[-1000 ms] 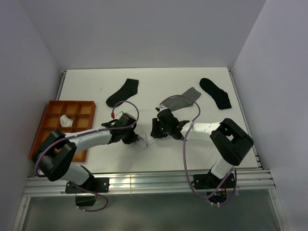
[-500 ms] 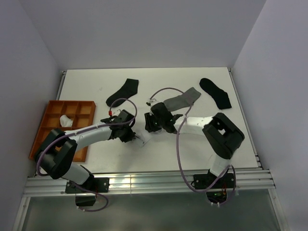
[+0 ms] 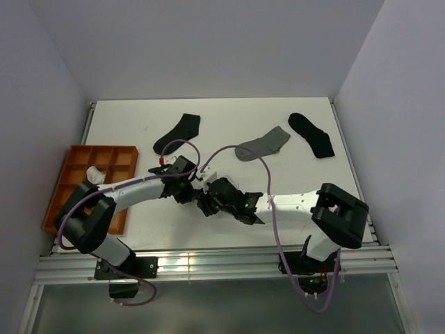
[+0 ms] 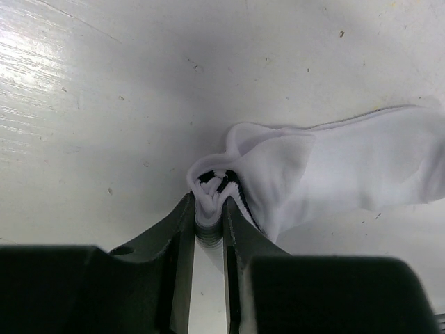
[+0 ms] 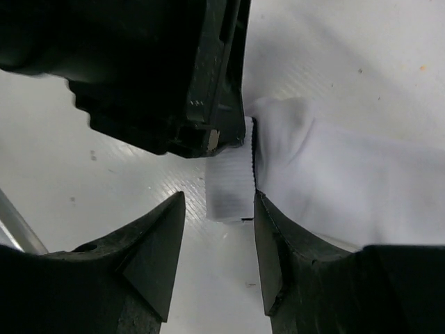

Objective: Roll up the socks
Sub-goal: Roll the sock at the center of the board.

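A white sock point(image 4: 334, 167) with black cuff stripes lies flat on the white table. My left gripper point(image 4: 208, 209) is shut on its bunched cuff. My right gripper point(image 5: 219, 202) is open, its jaws either side of a folded white cuff edge point(image 5: 229, 182), with the sock's body point(image 5: 348, 181) to the right and the left gripper's black body point(image 5: 153, 69) just above. In the top view both grippers, the left point(image 3: 189, 191) and the right point(image 3: 207, 202), meet at the table's middle and hide most of this sock. A grey sock point(image 3: 263, 145) and two black socks point(image 3: 177, 133) point(image 3: 311, 133) lie flat farther back.
An orange compartment tray point(image 3: 73, 198) sits at the left edge with a small white rolled bundle point(image 3: 94, 175) in one cell. Grey walls close in the table on three sides. A metal rail runs along the near edge.
The right arm has swung from behind the sock round to its near side, beside the left gripper, and its jaws have opened wider. The left gripper keeps its hold.
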Robot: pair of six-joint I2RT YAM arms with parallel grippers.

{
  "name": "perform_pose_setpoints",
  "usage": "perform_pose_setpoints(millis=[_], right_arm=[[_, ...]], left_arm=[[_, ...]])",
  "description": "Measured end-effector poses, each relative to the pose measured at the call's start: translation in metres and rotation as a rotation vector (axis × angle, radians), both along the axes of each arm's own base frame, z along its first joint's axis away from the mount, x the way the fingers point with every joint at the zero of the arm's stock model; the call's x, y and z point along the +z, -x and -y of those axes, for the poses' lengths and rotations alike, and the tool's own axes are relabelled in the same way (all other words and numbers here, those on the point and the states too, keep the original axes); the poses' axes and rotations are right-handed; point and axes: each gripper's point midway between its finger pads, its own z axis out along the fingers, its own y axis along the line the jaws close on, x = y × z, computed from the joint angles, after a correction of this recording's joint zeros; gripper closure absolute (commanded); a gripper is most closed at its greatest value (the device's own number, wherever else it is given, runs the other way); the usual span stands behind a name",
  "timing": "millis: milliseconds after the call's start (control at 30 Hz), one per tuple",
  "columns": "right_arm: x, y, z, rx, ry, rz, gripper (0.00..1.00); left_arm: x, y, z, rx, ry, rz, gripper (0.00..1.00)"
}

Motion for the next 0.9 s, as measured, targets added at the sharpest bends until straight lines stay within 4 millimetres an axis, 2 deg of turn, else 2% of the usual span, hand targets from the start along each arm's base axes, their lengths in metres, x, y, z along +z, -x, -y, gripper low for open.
perform_pose_setpoints(millis=[200,333,400,533,567,667,700,833,900], right_arm=[[-0.035,0.006,0.002,0.005,0.103,-0.012,0.53],[-0.048,0.01,-0.002,0.013,0.14,-0.017,0.55],[-0.053,0.009,-0.003,0.009,0.162,-0.009,0.59],[-0.054,0.006,-0.004,0.004,0.186,0.007,0.71],[-0.053,0.006,-0.005,0.003,0.188,0.01,0.8],[-0.052,0.005,-0.012,0.011,0.187,0.016,0.97],[-0.051,0.005,-0.014,0.015,0.185,0.016,1.0],[-0.051,0.008,-0.018,0.031,0.191,-0.015,1.0],[-0.052,0.01,-0.019,0.036,0.186,-0.045,1.0]], left_arm=[[0.0,0.0,0.0,0.001,0.001,-0.001,0.98],[0.0,0.0,0.0,0.01,0.017,-0.003,0.98],[-0.001,0.0,0.0,0.021,0.032,-0.002,0.98],[-0.001,0.0,-0.005,0.049,0.076,0.003,0.98],[-0.001,0.0,-0.008,0.062,0.093,0.006,0.98],[-0.001,0.002,-0.019,0.104,0.121,0.015,0.94],[0.0,0.003,-0.023,0.121,0.133,0.022,0.93],[0.0,0.012,-0.03,0.169,0.189,0.052,0.82],[0.0,0.015,-0.031,0.189,0.225,0.069,0.73]])
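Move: The white sock's rolled cuff is already pinched at one end by the left fingers. Its free end lies about 5 cm below the open right fingers, straight under them, and about 4 cm right and 2 cm back of the left hand. From the right hand, the sock's body is centred about 6 cm ahead, 4 cm right and 7 cm below. The gray sock lies farther out, roughly 23 cm ahead and 20 cm right. The free end of the cuff is met from above: the right hand drops about 5 cm beside the left gripper, tilting some 10 degrees, and its fingers shut on the ribbed edge. The left hand keeps its pinch; during that closing it starts drawing the cuff about 3 cm left and a little back, rolling and turning counter-clockwise, and the right hand drifts left after it by roughly 2 cm. ##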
